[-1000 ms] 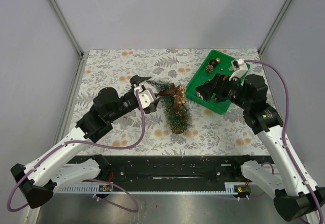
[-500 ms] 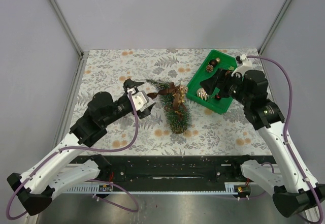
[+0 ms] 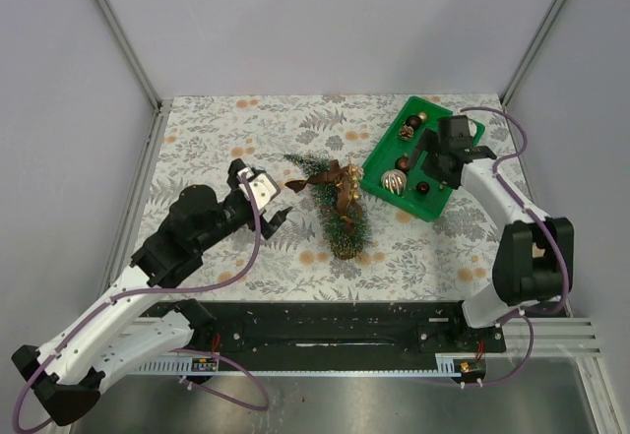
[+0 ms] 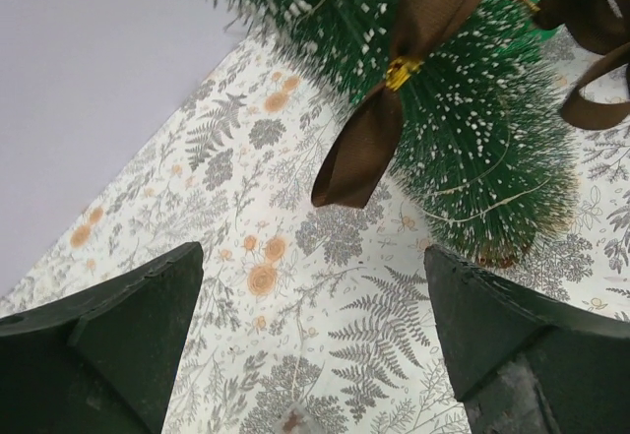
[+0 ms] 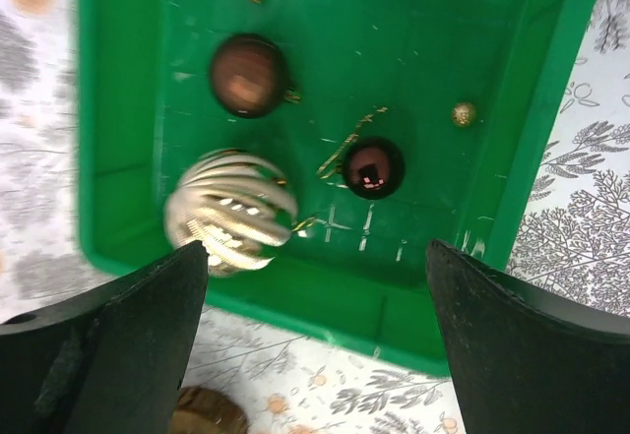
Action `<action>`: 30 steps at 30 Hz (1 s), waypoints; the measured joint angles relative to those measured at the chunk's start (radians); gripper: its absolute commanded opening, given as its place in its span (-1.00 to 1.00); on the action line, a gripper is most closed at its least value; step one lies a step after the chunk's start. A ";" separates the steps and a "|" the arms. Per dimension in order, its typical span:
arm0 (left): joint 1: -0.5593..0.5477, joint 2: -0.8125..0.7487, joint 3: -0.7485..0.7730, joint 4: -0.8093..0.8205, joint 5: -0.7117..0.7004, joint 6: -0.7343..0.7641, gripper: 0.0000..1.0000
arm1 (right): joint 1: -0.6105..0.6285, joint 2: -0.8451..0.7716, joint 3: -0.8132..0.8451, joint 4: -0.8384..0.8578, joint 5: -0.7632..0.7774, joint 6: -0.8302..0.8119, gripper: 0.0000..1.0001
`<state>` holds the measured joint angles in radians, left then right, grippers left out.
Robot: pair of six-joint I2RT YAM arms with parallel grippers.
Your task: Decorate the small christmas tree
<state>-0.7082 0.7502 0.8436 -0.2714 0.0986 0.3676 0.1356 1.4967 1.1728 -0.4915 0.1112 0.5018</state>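
Note:
The small christmas tree (image 3: 333, 208) lies on its side mid-table, tip toward the back left, wooden base toward me. A brown ribbon (image 3: 333, 172) and gold bells (image 3: 346, 191) sit on it. My left gripper (image 3: 268, 198) is open just left of the tree, touching nothing; its wrist view shows the tree (image 4: 492, 158) and ribbon (image 4: 369, 154) beyond the left gripper (image 4: 310, 286). My right gripper (image 3: 430, 158) hangs open and empty over the green tray (image 3: 378, 164). Under the right gripper (image 5: 315, 277) lie a silver spiral ornament (image 5: 231, 213), a matte brown ball (image 5: 248, 75) and a shiny dark ball (image 5: 372, 166).
More ornaments (image 3: 411, 125) sit in the tray's far corner, and small gold beads (image 5: 463, 113) lie on its floor. The patterned tablecloth (image 3: 217, 129) covers the table. Grey walls and metal posts close in the back and both sides.
My left gripper drew back leftward from the tree and opened wider. My right gripper came down toward the tray's right side, uncovering the silver ornament.

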 measured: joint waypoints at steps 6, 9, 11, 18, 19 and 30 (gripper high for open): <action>0.012 -0.009 -0.029 -0.007 -0.034 -0.065 0.98 | 0.000 0.190 0.017 0.000 0.030 -0.035 0.92; 0.014 -0.008 -0.039 -0.009 -0.039 -0.088 0.98 | 0.000 0.224 0.026 -0.003 0.051 -0.055 0.89; 0.015 -0.008 -0.044 -0.004 -0.040 -0.099 0.98 | 0.000 0.247 0.047 -0.004 0.070 -0.072 0.85; 0.016 0.014 -0.050 0.021 -0.043 -0.114 0.98 | 0.000 0.372 0.134 -0.002 0.112 -0.110 0.53; 0.016 0.015 -0.050 0.024 -0.043 -0.114 0.98 | 0.000 0.387 0.142 -0.002 0.113 -0.113 0.49; 0.016 0.016 -0.052 0.041 -0.042 -0.114 0.98 | 0.000 0.452 0.161 -0.008 0.108 -0.123 0.37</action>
<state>-0.6922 0.7658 0.7914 -0.2302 0.0563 0.2539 0.1352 1.9488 1.3342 -0.4999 0.2188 0.3786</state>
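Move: The small dark ball in the green tray lies about 13 cm below the right hand, some 3 cm ahead and 2 cm to its right. The striped ball sits roughly 7 cm to the left of the small one and level with it; the brown ball is about 5 cm left of it and 6 cm farther out. From the left hand, the small ball is around 36 cm right, 18 cm ahead and 27 cm lower. The right hand sinks about 12 cm, tipping steeper by some 15 degrees, and partly closes around the small dark ball. ##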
